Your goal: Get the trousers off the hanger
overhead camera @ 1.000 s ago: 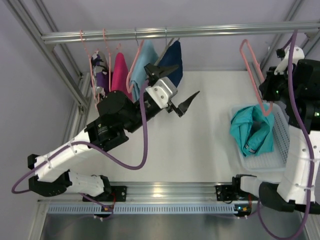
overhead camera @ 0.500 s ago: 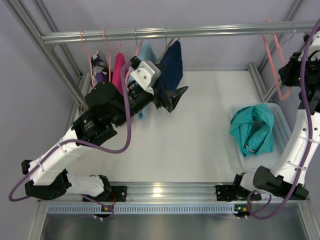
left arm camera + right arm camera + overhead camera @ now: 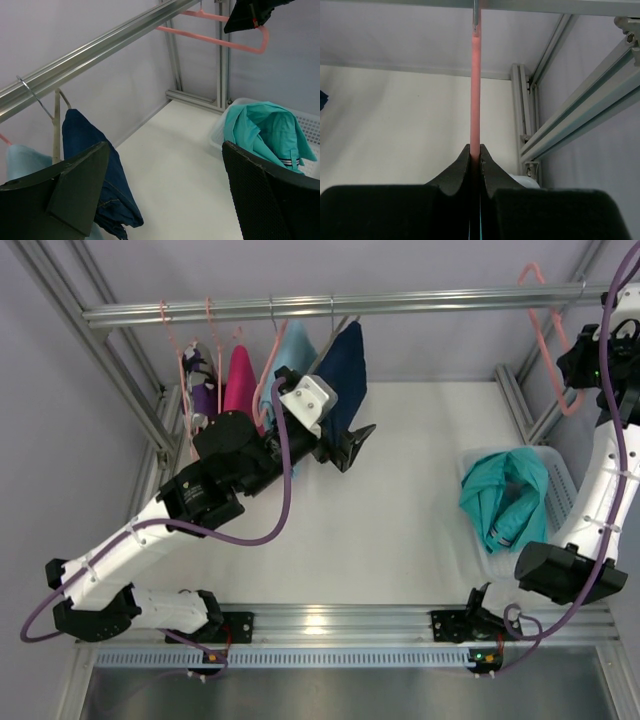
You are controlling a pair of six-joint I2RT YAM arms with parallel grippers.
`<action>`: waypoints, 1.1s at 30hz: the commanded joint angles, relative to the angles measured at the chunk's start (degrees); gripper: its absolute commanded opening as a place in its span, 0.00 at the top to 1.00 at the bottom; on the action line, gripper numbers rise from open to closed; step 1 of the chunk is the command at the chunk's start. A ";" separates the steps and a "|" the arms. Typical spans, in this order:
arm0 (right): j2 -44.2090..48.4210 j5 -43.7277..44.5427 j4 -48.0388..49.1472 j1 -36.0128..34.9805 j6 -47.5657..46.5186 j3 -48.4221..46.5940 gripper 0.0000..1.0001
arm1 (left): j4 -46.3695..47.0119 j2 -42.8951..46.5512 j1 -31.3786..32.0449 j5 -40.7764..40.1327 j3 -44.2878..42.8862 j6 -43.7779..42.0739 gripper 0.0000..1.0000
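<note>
The teal trousers [image 3: 505, 498] lie crumpled in a white basket [image 3: 562, 502] at the right, off the hanger. They also show in the left wrist view [image 3: 264, 131]. My right gripper [image 3: 583, 362] is shut on the bare salmon-pink hanger [image 3: 552, 330] and holds it up by the rail's right end. The right wrist view shows the jaws [image 3: 475, 150] pinching the hanger's bar [image 3: 475, 90], its metal hook [image 3: 475, 12] at the rail. My left gripper [image 3: 350, 447] is open and empty, beside the navy garment [image 3: 340, 375].
A metal rail [image 3: 330, 306] crosses the back with several other hung garments at its left: navy, sky-blue [image 3: 292, 355], magenta [image 3: 240, 380] and purple. Frame posts [image 3: 520, 400] stand at the back right. The basket's rim [image 3: 310, 120] shows in the left wrist view.
My right arm has carried the bare hanger from above the basket over to the rail's right end. My left gripper has swung back beside the navy garment.
</note>
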State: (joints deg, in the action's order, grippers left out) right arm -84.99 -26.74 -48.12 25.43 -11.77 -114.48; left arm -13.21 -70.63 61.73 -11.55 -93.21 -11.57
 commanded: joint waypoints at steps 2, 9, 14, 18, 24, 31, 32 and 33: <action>-1.67 -0.94 6.11 0.76 -3.08 -2.95 1.00 | 3.90 1.02 -0.30 -1.37 -0.22 -1.26 0.01; -3.60 -0.86 6.54 0.85 -4.84 0.65 1.00 | 2.67 0.58 -1.00 -1.37 -0.22 0.14 0.01; -4.92 -1.29 4.70 1.02 -5.28 1.10 1.00 | -0.67 -1.00 -1.18 -1.81 -3.11 1.11 0.01; -3.61 -1.73 4.35 1.46 -6.07 2.33 1.00 | -0.06 -0.65 -1.27 -1.72 -2.07 1.03 0.01; -5.79 -1.12 0.84 1.99 -6.25 -1.09 1.00 | 0.03 -0.74 -1.35 -1.63 -1.45 1.73 0.01; -6.94 -1.47 -0.22 2.61 -4.58 -5.05 1.00 | -0.94 -1.00 -2.32 -0.93 -2.24 3.48 0.01; -7.38 -1.56 -0.40 2.61 -4.49 -6.45 1.00 | -1.02 -0.91 -2.67 -0.84 -2.24 3.75 0.01; -7.73 -1.65 -0.75 2.61 -4.40 -7.16 1.00 | -1.03 -1.00 -2.76 -0.84 -2.24 4.01 0.01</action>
State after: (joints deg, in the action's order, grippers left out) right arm -92.38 -27.31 -48.58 27.03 -16.47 -117.16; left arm -14.61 -71.66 59.55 -12.88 -94.04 -9.50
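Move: The right hand, shut on the near end of the empty pink hanger, has the rail where the hook is to go some 12 cm ahead and about 9 cm above. The teal trousers in the basket lie about 9 cm back, 4 cm left and 38 cm below; the navy trousers hang roughly 43 cm left, 12 cm ahead and slightly below. From the idle, open left hand that rail spot lies about 24 cm ahead and 40 cm right, slightly above. Keeping its pinch on the pink hanger, the right hand lowers it about 4 cm at the rail while reaching some 3 cm forward and 2 cm right, its fingers tipping down about 5 degrees, to bring the hook down onto the bar. The sinking then stops, and the hand edges farther right, rising slightly. ##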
